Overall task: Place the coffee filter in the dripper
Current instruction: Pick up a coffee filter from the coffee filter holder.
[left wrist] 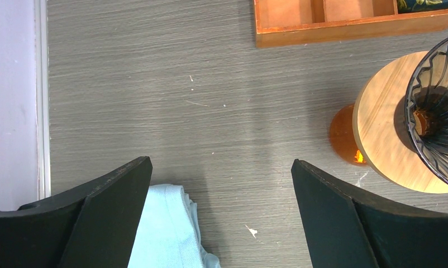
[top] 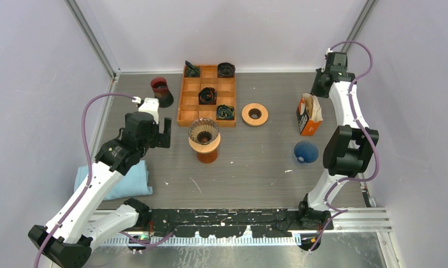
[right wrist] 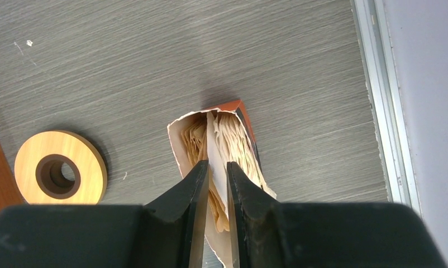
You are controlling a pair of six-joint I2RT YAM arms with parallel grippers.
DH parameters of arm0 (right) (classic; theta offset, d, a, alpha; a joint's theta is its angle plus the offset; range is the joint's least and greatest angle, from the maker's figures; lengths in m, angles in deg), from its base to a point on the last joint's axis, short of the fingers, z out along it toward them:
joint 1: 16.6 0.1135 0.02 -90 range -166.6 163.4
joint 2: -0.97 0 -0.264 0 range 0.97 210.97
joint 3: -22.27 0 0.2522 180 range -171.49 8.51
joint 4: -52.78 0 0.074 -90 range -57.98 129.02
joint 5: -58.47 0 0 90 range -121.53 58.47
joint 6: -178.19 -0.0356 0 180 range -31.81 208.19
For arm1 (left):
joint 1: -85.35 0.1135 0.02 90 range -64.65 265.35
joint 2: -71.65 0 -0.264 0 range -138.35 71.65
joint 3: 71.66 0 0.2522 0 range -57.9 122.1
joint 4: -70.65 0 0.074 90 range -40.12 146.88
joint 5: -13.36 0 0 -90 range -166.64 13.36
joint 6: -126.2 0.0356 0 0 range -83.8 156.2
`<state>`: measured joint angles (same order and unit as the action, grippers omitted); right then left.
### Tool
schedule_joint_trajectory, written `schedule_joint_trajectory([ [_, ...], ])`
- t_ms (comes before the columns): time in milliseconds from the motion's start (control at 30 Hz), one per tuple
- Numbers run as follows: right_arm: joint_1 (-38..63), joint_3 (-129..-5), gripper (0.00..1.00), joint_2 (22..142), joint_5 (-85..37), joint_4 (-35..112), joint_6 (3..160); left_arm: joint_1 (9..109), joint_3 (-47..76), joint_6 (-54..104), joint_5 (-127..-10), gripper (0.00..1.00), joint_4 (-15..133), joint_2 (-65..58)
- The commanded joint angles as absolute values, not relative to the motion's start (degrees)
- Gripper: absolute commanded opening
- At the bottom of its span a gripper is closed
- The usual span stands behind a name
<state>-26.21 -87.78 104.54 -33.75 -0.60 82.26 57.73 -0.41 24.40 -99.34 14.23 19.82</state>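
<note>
An orange box [right wrist: 237,106] of tan coffee filters [right wrist: 238,142] stands open at the right of the table, also the box [top: 306,118] in the top view. My right gripper [right wrist: 217,164] reaches down into its mouth, and its jaws are closing on a pale coffee filter [right wrist: 216,139] that stands up between them. The dripper [top: 204,131], dark ribbed glass on a round wooden stand with an amber base, stands mid-table and shows empty; the same dripper [left wrist: 437,111] is at the right edge of the left wrist view. Left of it, my left gripper [left wrist: 222,163] hangs wide open over bare table.
A wooden compartment tray [top: 189,100] with dark items sits at the back. A wooden ring [top: 255,114] lies right of it, a dark red cup [top: 161,90] left of it. A blue ribbed cone [top: 306,151] sits near the right arm. A light blue cloth [top: 118,178] lies under the left arm.
</note>
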Motion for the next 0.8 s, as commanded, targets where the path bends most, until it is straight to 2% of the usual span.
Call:
schedule_joint_trajectory([
  [0, -26.5, -87.9, 0.24, 105.1, -32.6, 1.5, 83.0, 58.1, -0.2, 23.8, -99.1, 0.99, 17.2, 20.8],
  [167, -26.5, -88.0, 0.22, 106.3, -32.5, 1.5, 83.2, 58.1, -0.2, 23.8, -99.2, 0.99, 17.2, 20.8],
  [400, -26.5, -87.8, 0.01, 105.9, -33.3, 1.5, 83.4, 58.1, -0.2, 23.8, -99.2, 0.99, 17.2, 20.9],
  [767, -26.5, -87.9, 0.01, 100.6, -34.9, 0.6, 83.4, 58.1, -0.2, 23.8, -98.6, 0.99, 17.2, 21.1],
])
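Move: The paper filter to be pinched stands in the coffee filter holder almost straight beneath the right hand, its middle about 6 cm below and 1 cm back. The holder's own middle is some 12 cm below, 2 cm back and 1 cm left. The spare wooden ring lies about 24 cm left, 3 cm ahead and 17 cm down; the blue ribbed cup about 14 cm back, 3 cm left and 15 cm down. From the left hand the filter is roughly 64 cm right, 20 cm ahead and 10 cm lower. Straight down by about 3 cm the right hand sinks into the mouth of the coffee filter holder, its nearly closed fingers straddling a filter's upstanding edge. Near the bottom the fingers shut almost fully and pinch the paper; the hand pauses there, then starts back up by about half a centimetre. ##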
